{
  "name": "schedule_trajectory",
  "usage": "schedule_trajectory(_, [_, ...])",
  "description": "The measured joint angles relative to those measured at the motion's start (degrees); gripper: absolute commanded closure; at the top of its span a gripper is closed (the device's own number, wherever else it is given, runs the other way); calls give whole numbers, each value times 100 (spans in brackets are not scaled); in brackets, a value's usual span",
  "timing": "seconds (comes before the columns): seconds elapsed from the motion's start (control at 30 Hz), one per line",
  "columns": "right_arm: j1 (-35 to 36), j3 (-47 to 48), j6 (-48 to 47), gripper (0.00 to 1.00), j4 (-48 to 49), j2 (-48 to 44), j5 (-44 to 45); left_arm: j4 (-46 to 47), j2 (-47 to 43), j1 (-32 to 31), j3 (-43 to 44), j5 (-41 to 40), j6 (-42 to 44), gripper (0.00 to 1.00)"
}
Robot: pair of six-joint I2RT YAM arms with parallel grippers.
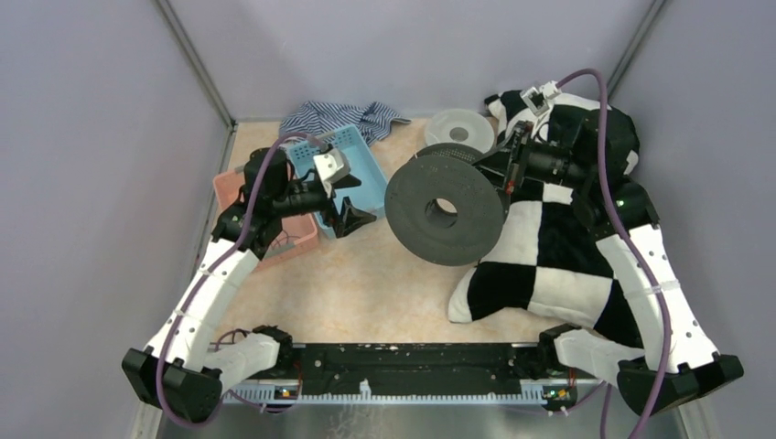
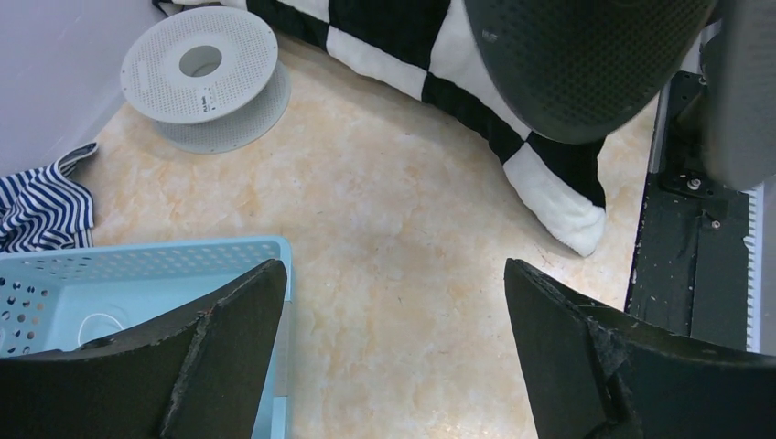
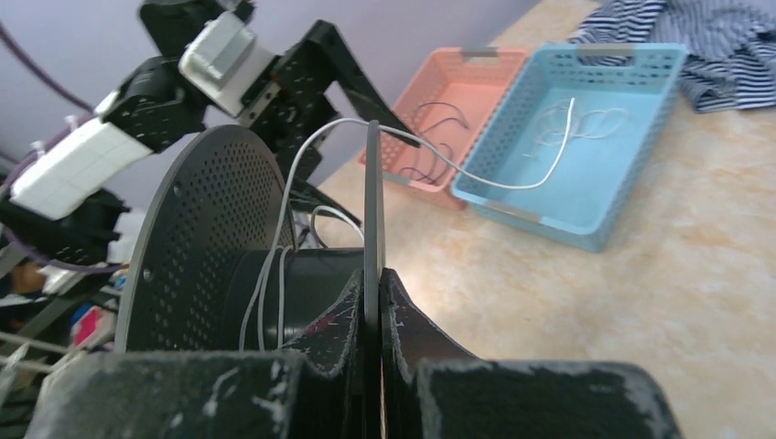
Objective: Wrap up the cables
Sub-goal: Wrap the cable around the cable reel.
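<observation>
My right gripper (image 3: 373, 291) is shut on the thin flange of a black spool (image 3: 210, 247) and holds it tilted above the table; in the top view that gripper (image 1: 506, 174) is at the spool's (image 1: 444, 212) right edge. A thin white cable (image 3: 512, 186) has a few turns on the spool's core, passes over the flange and ends loose in the air. A thin black cable (image 3: 437, 146) lies in the pink basket (image 3: 458, 87). My left gripper (image 2: 393, 315) is open and empty beside the blue basket (image 2: 137, 261), left of the spool (image 1: 352, 218).
A white spool (image 1: 460, 128) stands at the back, also in the left wrist view (image 2: 201, 73). A black-and-white checkered cushion (image 1: 549, 265) lies under the right arm. A striped cloth (image 1: 339, 117) lies behind the baskets. Purple walls enclose the table.
</observation>
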Motion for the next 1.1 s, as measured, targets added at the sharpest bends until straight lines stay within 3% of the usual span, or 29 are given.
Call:
schedule_trajectory(0.3, [-81, -673, 903, 100, 1106, -2, -848, -7, 271, 179, 0, 415, 234, 6])
schedule_trajectory(0.67, [-87, -734, 415, 100, 1121, -767, -1445, 103, 302, 190, 278, 1187, 35, 1])
schedule_trajectory(0.97, [-87, -1185, -492, 100, 555, -1274, -658, 573, 225, 208, 273, 1185, -553, 1])
schedule_trajectory(1.1, [-90, -1464, -944, 100, 227, -1287, 531, 1003, 245, 221, 275, 933, -1176, 1])
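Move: In the right fingers, already pinched by one flange rim, is the cable reel, its middle some 8 cm to the left and 3 cm back, about level. The light grey spool on the table is about 24 cm straight ahead and 36 cm below; the blue basket is roughly 15 cm ahead, 28 cm left and 37 cm below. From the open left hand, the reel is about 14 cm right, 3 cm back and 8 cm above. Swinging the cable reel in a loop, the right hand draws back about 7 cm with a slight rise and a counter-clockwise turn, then sweeps down and forward, some 6 cm lower and 5 cm out, easing right and turning back clockwise. Its fingers keep their pinch on the flange. The empty left hand stays wide open beside the reel, dips a little, then rises about 5 cm. ##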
